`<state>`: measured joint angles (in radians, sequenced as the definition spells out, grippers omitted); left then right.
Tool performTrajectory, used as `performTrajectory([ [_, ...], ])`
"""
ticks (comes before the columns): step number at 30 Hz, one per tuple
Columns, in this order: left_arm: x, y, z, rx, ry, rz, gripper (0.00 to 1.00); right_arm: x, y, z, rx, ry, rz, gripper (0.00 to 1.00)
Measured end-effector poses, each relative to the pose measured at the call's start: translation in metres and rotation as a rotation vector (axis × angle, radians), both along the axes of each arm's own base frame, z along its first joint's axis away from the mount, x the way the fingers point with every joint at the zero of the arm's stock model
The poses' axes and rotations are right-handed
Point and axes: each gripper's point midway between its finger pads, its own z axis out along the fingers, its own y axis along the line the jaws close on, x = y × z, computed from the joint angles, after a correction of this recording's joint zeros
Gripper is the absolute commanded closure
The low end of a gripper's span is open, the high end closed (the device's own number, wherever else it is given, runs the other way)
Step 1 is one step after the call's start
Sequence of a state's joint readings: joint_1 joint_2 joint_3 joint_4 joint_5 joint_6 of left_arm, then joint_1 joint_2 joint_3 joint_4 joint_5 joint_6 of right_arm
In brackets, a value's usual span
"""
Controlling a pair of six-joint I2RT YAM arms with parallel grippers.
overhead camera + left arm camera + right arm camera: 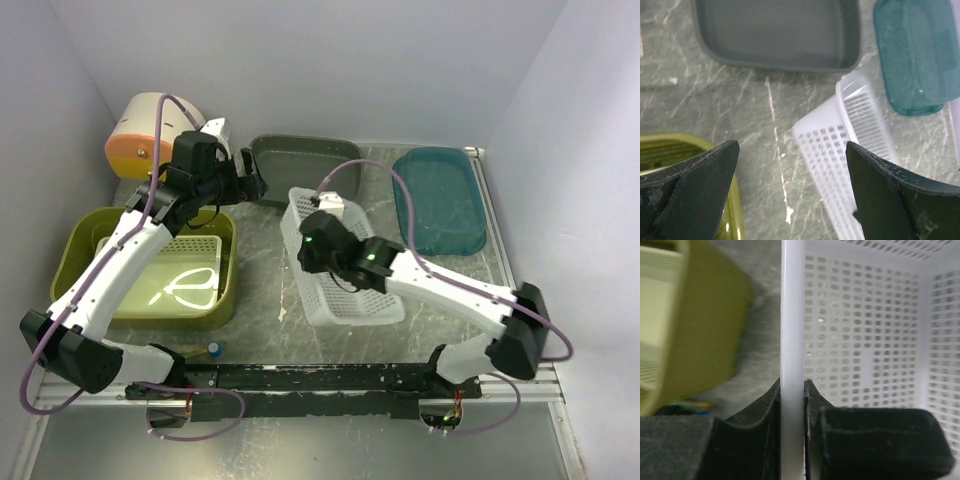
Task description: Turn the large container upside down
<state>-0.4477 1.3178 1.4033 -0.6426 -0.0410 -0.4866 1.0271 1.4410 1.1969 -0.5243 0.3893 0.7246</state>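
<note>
An olive-green tub stands upright at the left, with a pale slotted tray point(165, 280) inside it. Its rim point(670, 142) shows at the lower left of the left wrist view, and its wall point(705, 325) at the left of the right wrist view. My left gripper point(250, 185) point(792, 150) hangs open above bare table between the tub and the large container, a white lattice basket point(345, 270) point(840, 150). My right gripper point(308, 258) point(792, 385) is shut on the left rim of that white basket point(865, 330), not on the tub.
A dark grey tray point(305, 165) point(780, 35) lies at the back centre. A teal bin point(440, 200) point(917, 55) is at the back right. An orange and white appliance point(145, 135) stands in the back left corner. A small blue object point(215, 349) lies near the front rail.
</note>
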Motion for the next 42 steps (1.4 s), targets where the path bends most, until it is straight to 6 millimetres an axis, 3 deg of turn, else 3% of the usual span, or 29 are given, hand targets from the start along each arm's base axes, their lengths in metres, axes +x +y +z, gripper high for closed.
performTrajectory([
  [6, 0.023, -0.022, 0.045, -0.069, -0.08, -0.052, 0.0, 0.007, -0.005, 0.078, 0.351, 0.008, 0.03, 1.0],
  [8, 0.025, -0.025, 0.061, -0.088, -0.113, -0.062, 0.01, 0.014, -0.013, 0.094, 0.461, 0.01, 0.035, 1.0],
  [10, 0.025, -0.026, 0.074, -0.103, -0.144, -0.067, 0.01, 0.019, -0.022, 0.098, 0.544, 0.024, 0.035, 1.0],
  [16, 0.025, -0.03, 0.087, -0.121, -0.177, -0.093, 0.0, 0.02, -0.037, 0.067, 0.809, 0.199, 0.036, 1.0],
  [20, 0.023, -0.033, 0.085, -0.121, -0.175, -0.112, 0.0, 0.005, -0.041, 0.069, 0.958, 0.267, 0.086, 1.0],
  [23, 0.023, -0.034, 0.081, -0.118, -0.169, -0.123, 0.0, 0.003, -0.06, 0.07, 1.011, 0.279, 0.069, 1.0],
  [29, 0.025, -0.039, 0.07, -0.112, -0.144, -0.149, 0.0, 0.019, -0.118, 0.062, 1.066, 0.228, -0.068, 0.79],
  [33, 0.026, -0.042, 0.06, -0.107, -0.119, -0.163, 0.01, 0.033, -0.153, 0.049, 1.024, 0.179, -0.146, 0.54],
  [36, 0.025, -0.044, 0.054, -0.105, -0.105, -0.173, 0.0, 0.041, -0.17, 0.035, 0.956, 0.171, -0.202, 0.47],
  [42, 0.023, -0.049, 0.048, -0.105, -0.091, -0.197, 0.0, 0.052, -0.192, 0.018, 0.787, 0.16, -0.283, 0.21],
])
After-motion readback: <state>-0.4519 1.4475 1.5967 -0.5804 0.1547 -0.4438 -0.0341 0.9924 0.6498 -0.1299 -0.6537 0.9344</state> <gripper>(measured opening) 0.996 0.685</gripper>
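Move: Pinched by its left rim in the right hand, already lifted on that side, the large white container has its middle about 9 cm to this hand's right, 3 cm ahead and 9 cm below; it is to go over towards the right. The gray tray lies some 27 cm ahead and 1 cm left, the teal tray about 20 cm ahead and 30 cm right, both roughly 16 cm below. From the left hand the container is about 23 cm right, 8 cm back and 19 cm below. Lifting the pinched rim nearly 10 cm while rolling left side up by some 60 degrees, the right hand then sweeps right over the container, about 19 cm in all and slightly forward, sinking again and opening its fingers at the end. The open left hand rises, then partly sinks back while drifting right. ##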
